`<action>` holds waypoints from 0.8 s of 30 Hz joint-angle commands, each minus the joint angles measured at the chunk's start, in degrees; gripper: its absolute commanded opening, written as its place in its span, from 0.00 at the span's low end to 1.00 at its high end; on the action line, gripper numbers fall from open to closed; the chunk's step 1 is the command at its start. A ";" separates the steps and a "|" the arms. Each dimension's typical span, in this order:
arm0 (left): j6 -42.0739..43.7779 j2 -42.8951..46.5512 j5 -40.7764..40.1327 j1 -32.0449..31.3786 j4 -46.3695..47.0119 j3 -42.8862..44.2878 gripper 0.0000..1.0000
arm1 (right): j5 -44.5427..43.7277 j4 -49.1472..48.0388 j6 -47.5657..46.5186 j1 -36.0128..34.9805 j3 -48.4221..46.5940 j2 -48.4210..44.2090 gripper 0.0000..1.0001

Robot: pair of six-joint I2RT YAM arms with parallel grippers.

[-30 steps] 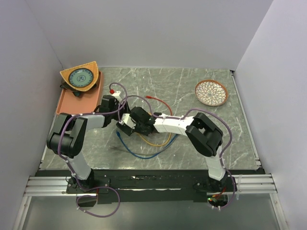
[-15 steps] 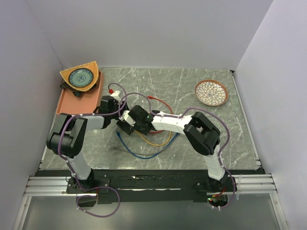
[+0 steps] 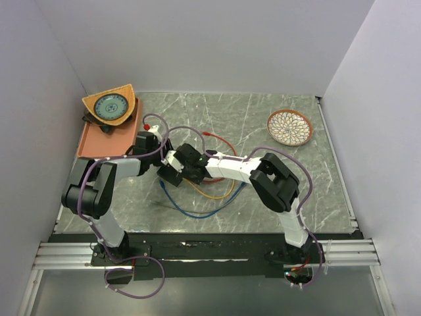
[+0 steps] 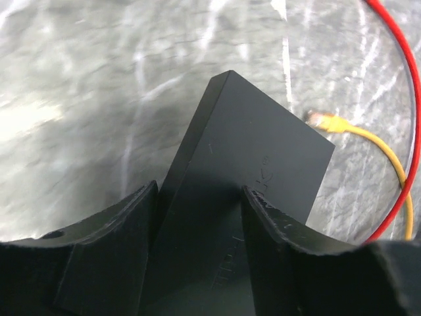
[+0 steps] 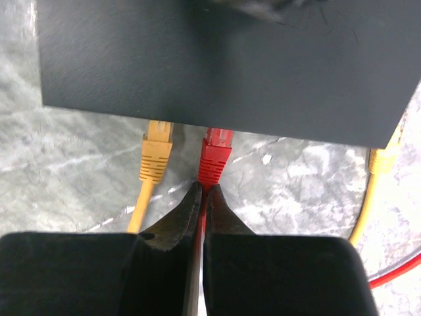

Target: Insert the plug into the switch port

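The flat matte-black switch box (image 5: pixel 223 66) fills the top of the right wrist view. My right gripper (image 5: pixel 204 191) is shut on the red cable just behind the red plug (image 5: pixel 215 157). The plug's front end meets the box's near edge; the switch port is hidden under that edge. A yellow plug (image 5: pixel 156 153) sits at the same edge just to its left. In the left wrist view the box (image 4: pixel 256 158) stands tilted between my left gripper's (image 4: pixel 197 197) fingers, which press on both its sides. From above, both grippers (image 3: pixel 152 141) (image 3: pixel 172 168) meet left of centre.
Red (image 4: pixel 411 79), yellow (image 3: pixel 214 195) and blue (image 3: pixel 191 212) cables loop on the marble table beneath the right arm. An orange tray (image 3: pixel 89 139) holding a wedge-shaped dish (image 3: pixel 110 106) lies at the back left. A patterned plate (image 3: pixel 290 127) sits at the back right.
Both grippers, with the box and the red plug, have barely moved. The grips look the same.
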State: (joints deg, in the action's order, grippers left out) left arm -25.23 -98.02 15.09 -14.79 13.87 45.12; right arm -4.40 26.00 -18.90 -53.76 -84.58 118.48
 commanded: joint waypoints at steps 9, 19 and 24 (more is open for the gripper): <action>-7.37 3.36 -8.41 2.83 -18.78 4.00 0.71 | -5.08 -11.15 1.67 -0.65 -2.79 -2.63 0.29; -8.96 10.56 -13.77 3.62 -23.18 7.78 0.78 | -13.35 -5.87 3.07 -0.65 -2.26 -7.55 0.81; -8.69 18.28 -13.51 3.54 -23.62 7.70 0.82 | -8.97 -5.00 6.32 -0.73 -0.42 -14.49 0.99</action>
State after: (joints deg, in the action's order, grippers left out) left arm -33.19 -87.15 2.57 -11.31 -9.41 50.59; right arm -14.85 21.06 -15.81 -54.13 -85.45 112.75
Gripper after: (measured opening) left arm 0.807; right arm 0.975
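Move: The switch sits just under my left hand, its middle about 3 cm back, 2 cm to the right and 2 cm lower. From my right hand, which still pinches the red cable, the red plug is about 1 cm ahead and 1 cm left at the port. The switch's middle lies some 4 cm ahead and 5 cm left, and the yellow plug 2 cm left, level with it. The red cable's free end is roughly 14 cm ahead and 6 cm right. I slide my left hand about 6 cm left, turning it nearly 20 degrees counter-clockwise and widening its already parted fingers, then lift it some 4 cm clear of the switch. My right hand, fingers first still shut on the red cable, follows forward and left by 2 cm, then opens wide, lets the cable go and climbs nearly 7 cm, drifting forward and back to the right. ##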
